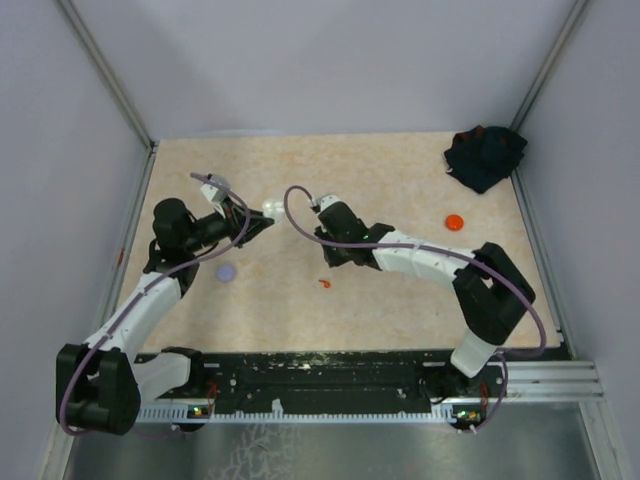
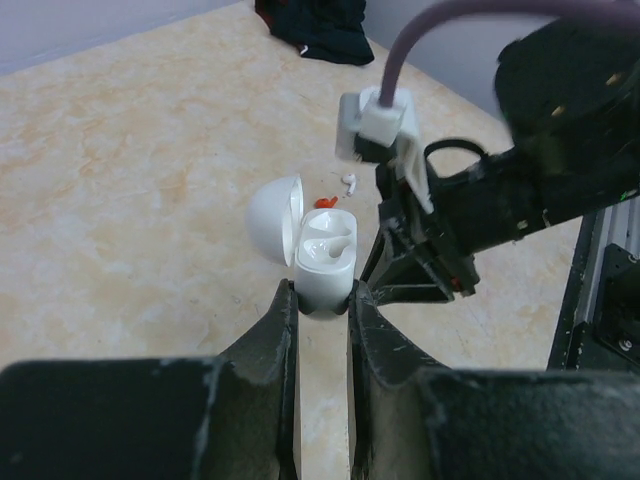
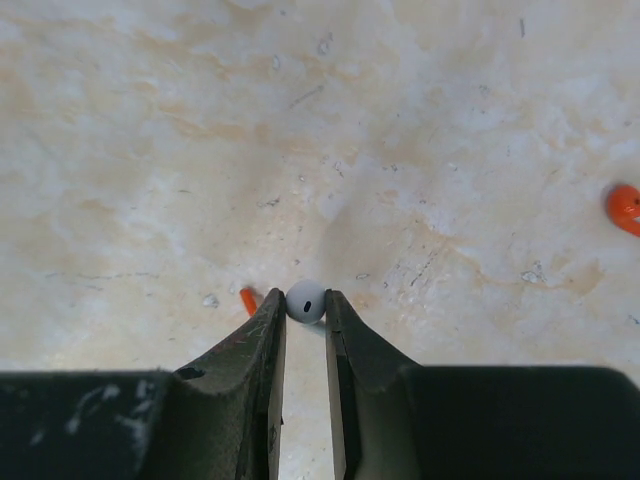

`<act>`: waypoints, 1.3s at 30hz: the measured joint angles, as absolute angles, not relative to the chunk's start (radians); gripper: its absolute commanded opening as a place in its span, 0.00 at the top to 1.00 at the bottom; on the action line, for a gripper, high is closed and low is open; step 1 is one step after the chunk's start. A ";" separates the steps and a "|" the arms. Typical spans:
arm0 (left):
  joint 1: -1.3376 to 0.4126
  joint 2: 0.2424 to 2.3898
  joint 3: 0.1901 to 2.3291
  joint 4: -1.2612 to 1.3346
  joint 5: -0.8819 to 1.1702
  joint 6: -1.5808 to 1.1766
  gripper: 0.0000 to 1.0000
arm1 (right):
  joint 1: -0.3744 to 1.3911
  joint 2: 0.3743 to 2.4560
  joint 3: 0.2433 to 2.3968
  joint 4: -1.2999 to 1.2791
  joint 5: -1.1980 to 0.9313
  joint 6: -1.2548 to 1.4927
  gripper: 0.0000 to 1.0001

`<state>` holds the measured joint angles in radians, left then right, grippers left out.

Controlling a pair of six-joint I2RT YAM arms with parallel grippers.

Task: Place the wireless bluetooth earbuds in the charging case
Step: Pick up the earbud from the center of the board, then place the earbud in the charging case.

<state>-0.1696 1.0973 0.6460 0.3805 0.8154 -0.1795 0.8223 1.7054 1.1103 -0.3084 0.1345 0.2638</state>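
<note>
The white charging case [image 2: 325, 270] stands upright with its lid [image 2: 272, 218] swung open. My left gripper [image 2: 322, 295] is shut on its base, well above the table. A white earbud [image 2: 330, 245] lies in one of its sockets. In the top view the case [image 1: 272, 208] is left of centre. My right gripper [image 3: 306, 303] is down at the table, its fingertips pressed on both sides of a small white earbud [image 3: 306, 301]. An orange bit [image 3: 247, 300] lies just beside the left finger. Beyond the case lie another white earbud [image 2: 349, 182] and an orange one [image 2: 322, 202].
A lavender disc [image 1: 226, 271] lies near the left arm and an orange disc [image 1: 455, 222] at the right. A black cloth [image 1: 485, 157] is bunched in the far right corner. A red bit [image 1: 325, 284] lies mid-table. The right arm's wrist [image 2: 470, 200] hangs close beside the case.
</note>
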 measured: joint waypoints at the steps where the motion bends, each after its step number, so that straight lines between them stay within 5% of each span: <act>1: -0.169 1.096 0.640 0.397 0.823 -0.182 1.00 | 0.822 1.674 1.106 -0.303 0.129 0.263 0.81; 15: -0.165 1.095 0.491 0.816 0.977 -0.286 0.99 | 0.822 1.335 1.103 -0.187 0.020 0.262 0.82; 39: -0.188 1.108 0.407 1.259 1.112 -0.364 0.94 | 0.895 1.232 1.079 0.242 -0.318 0.388 0.82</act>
<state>-0.1883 1.1080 0.4072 1.2594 1.1122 -0.3645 0.8948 1.2316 1.0786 0.2420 -0.3180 0.3882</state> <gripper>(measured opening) 0.205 0.182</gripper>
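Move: The open white charging case in the left fingers, where the held white earbud is to go, lies about 11 cm left of the right hand, 2 cm ahead and some 17 cm above. On the table 5 cm below the right hand, the red earbud lies 2 cm back of it, the other white earbud 14 cm to its right and 9 cm ahead, and the purple case about 21 cm left and 1 cm ahead. From the left hand, the white case sits at the fingertips, about 1 cm ahead and 1 cm right. The right hand, already pinching the white earbud clear of the table, climbs about 30 cm to above the level of the white charging case, then also swings left and back some 8 cm each towards it, its left side rolling up by some 50 degrees and its fingers swinging from pointing steeply down towards pointing left. The left hand keeps its hold on the open case and draws it back and slightly up, tilting its front up and turning clockwise, while both grips stay shut on what they hold. ##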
